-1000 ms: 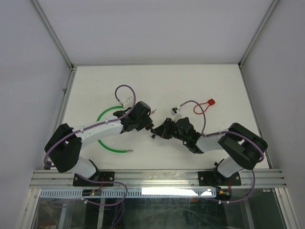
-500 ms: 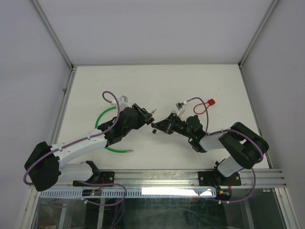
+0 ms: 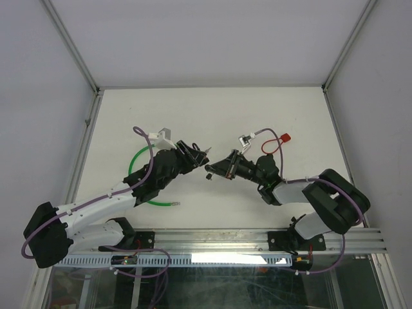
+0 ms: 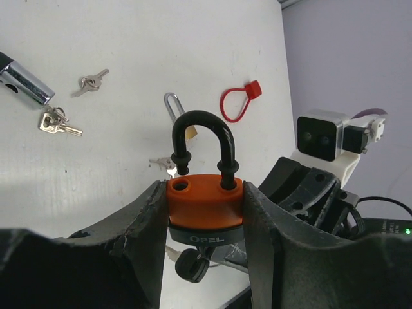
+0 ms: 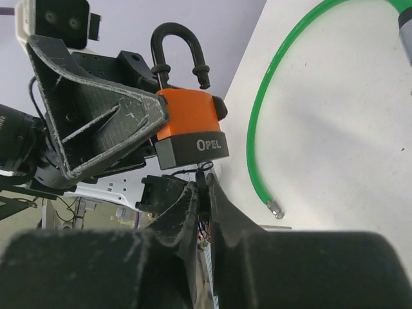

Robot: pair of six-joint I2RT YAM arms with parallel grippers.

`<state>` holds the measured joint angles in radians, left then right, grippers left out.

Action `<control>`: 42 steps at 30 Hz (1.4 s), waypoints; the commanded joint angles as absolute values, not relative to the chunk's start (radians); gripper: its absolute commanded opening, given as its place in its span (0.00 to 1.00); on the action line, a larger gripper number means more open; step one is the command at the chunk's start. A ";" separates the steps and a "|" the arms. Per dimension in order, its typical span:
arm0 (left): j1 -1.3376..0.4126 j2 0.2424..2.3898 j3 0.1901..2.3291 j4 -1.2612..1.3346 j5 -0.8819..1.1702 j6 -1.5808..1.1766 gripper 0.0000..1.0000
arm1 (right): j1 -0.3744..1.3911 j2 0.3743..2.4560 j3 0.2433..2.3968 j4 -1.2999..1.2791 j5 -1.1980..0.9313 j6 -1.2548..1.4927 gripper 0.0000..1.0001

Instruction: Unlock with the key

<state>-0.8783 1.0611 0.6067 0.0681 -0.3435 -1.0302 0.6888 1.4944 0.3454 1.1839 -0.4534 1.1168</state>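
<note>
An orange padlock (image 4: 205,201) with a grey base and black shackle (image 4: 201,136) is held off the table, my left gripper (image 4: 205,193) shut on its sides. One shackle leg hangs free above its hole. Just under the lock's base, my right gripper (image 5: 206,187) is shut on the black-headed key (image 4: 192,264). Whether the blade is still in the keyhole I cannot tell. In the top view the left gripper (image 3: 198,156) and the right gripper (image 3: 214,169) meet tip to tip at mid-table.
A green cable (image 3: 137,162) curves on the table beside the left arm, its metal end (image 5: 275,208) near the front. A red loop tag (image 4: 237,103), a small silver padlock (image 4: 174,108), loose keys (image 4: 92,80) and a chrome piece (image 4: 24,85) lie farther back.
The left arm has stretched out, its elbow swinging toward the front left. Both grippers have risen, still tip to tip with lock and key held.
</note>
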 commanded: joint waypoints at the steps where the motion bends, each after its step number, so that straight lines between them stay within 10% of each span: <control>1: -0.934 1.091 0.712 -0.066 -0.279 -0.920 0.08 | 0.661 1.375 0.382 1.096 -0.356 1.021 0.18; 12: -0.870 1.196 0.817 -0.176 -0.330 -0.701 0.11 | 0.659 1.039 0.442 0.433 -0.257 0.650 0.63; 42: -0.872 1.137 0.746 0.076 0.171 -0.415 0.10 | 0.607 1.230 0.681 0.451 -0.607 0.555 0.71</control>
<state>-0.8734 1.1900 0.7525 -0.0586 0.0929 -0.4255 0.6403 1.2255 0.6483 0.3058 -0.4747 0.5312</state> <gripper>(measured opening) 0.441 0.708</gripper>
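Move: The left hand still holds the orange padlock, its sprung shackle about 3 cm ahead, 2 cm left and 1 cm above that hand. From the right hand, still pinching the inserted key, the shackle lies roughly 7 cm ahead, 4 left and 2 up; the padlock body is about 4 cm ahead, 2 left and 1 up. On the table some 14 cm below, a loose key lies about 12 cm straight ahead, another key pair 3 ahead and 10 right. Off to its right by about 5 cm, the right hand opens wide and frees the key, then goes forward and up and returns left, dipping slightly, fingertips tipped down, to bring its open fingers either side of the shackle. The left hand keeps its grip, dips about 5 cm while rolling the padlock, then draws back and right, turning clockwise and rising a little, to present the shackle. ##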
